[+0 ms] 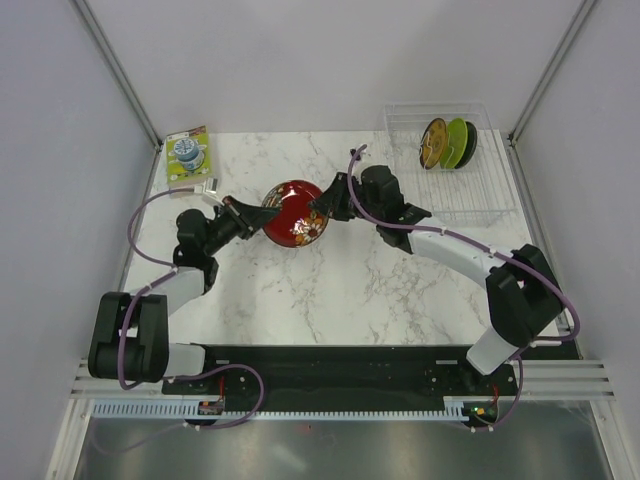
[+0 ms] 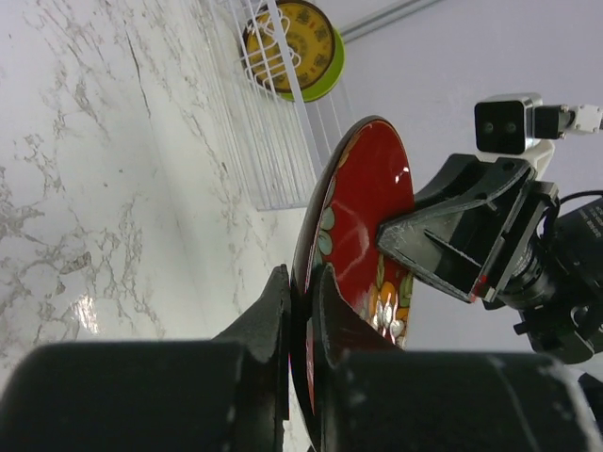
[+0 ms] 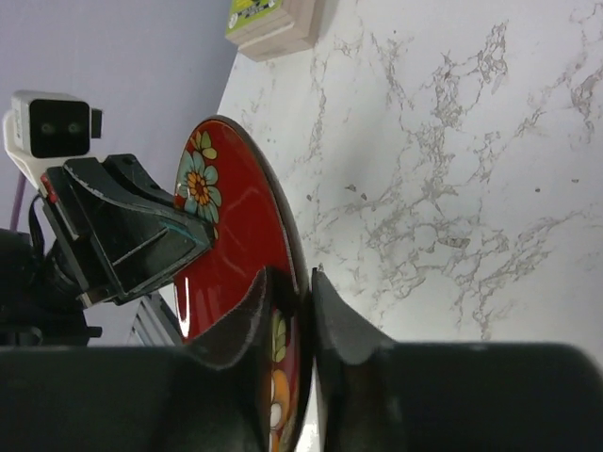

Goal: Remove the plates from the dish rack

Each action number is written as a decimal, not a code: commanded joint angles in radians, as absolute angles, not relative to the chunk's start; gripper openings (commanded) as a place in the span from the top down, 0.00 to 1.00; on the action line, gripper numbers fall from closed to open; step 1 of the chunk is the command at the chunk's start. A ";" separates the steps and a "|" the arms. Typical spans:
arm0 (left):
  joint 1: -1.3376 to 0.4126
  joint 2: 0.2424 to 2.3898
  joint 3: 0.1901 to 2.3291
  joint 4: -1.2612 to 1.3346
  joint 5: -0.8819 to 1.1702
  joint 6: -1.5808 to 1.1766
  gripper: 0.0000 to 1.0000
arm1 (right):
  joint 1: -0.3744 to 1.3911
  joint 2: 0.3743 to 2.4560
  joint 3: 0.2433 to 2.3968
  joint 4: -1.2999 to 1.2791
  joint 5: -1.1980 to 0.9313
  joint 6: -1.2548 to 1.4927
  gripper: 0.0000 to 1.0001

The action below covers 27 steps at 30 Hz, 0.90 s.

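Observation:
Above the middle of the table, a glossy red plate with flowers (image 1: 295, 213) (image 2: 363, 202) (image 3: 236, 235) is held face up between both arms. My left gripper (image 1: 262, 212) (image 2: 303, 278) is shut on its left rim. From the right, my right gripper (image 1: 322, 205) (image 3: 292, 275) is letting go of the opposite rim. The clear dish rack (image 1: 480, 190) (image 2: 273, 141) stands at the back right. In its far end stand a gold plate with a dark pattern (image 1: 433, 143) (image 2: 287, 42), a lime green plate (image 1: 457, 143) (image 2: 332, 71) and a dark one (image 1: 470, 140) behind them.
A flat box with a blue-white picture (image 1: 187, 152) (image 3: 273, 19) lies at the back left corner of the marble table (image 1: 330, 280). Grey walls close in the table on both sides and at the back.

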State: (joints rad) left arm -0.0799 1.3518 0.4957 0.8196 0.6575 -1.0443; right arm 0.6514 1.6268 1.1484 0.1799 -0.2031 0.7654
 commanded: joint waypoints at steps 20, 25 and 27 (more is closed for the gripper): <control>0.163 1.384 0.426 0.469 0.558 -0.704 0.98 | 0.356 1.405 1.224 -0.144 -0.006 0.456 0.27; 0.167 1.445 0.428 0.472 0.512 -0.672 0.98 | 0.313 1.425 1.291 -0.190 0.018 0.407 0.26; 0.167 1.457 0.436 0.466 0.491 -0.647 0.98 | 0.290 1.431 1.316 -0.209 0.018 0.396 0.26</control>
State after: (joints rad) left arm 0.1616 1.4410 0.4194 0.4240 0.5213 -0.7143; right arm 0.3206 1.4223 1.2320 -0.1699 -0.0132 0.4522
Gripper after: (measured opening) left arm 0.085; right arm 0.738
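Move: The red plate is held between the hands, its middle about 7 cm right of the left hand and 6 cm left of the right, barely behind both. The left hand's bare table spot lies roughly 19 cm below and 4 cm to its left; the book stack is some 24 cm ahead and 23 cm left of that hand. From the right hand, the rack's nearest plate is about 24 cm ahead, 29 cm right, 11 cm lower; the green plate stands 4 cm right of that one. Down and to the left goes the left hand, keeping its pinch on the red plate's rim, sinking about 15 cm and tipping its fingers some 20 degrees lower towards the bare table. The right fingers first open wide and release the opposite rim; that hand then swings right and somewhat forward towards the dish rack, rising a little and turning clockwise. ##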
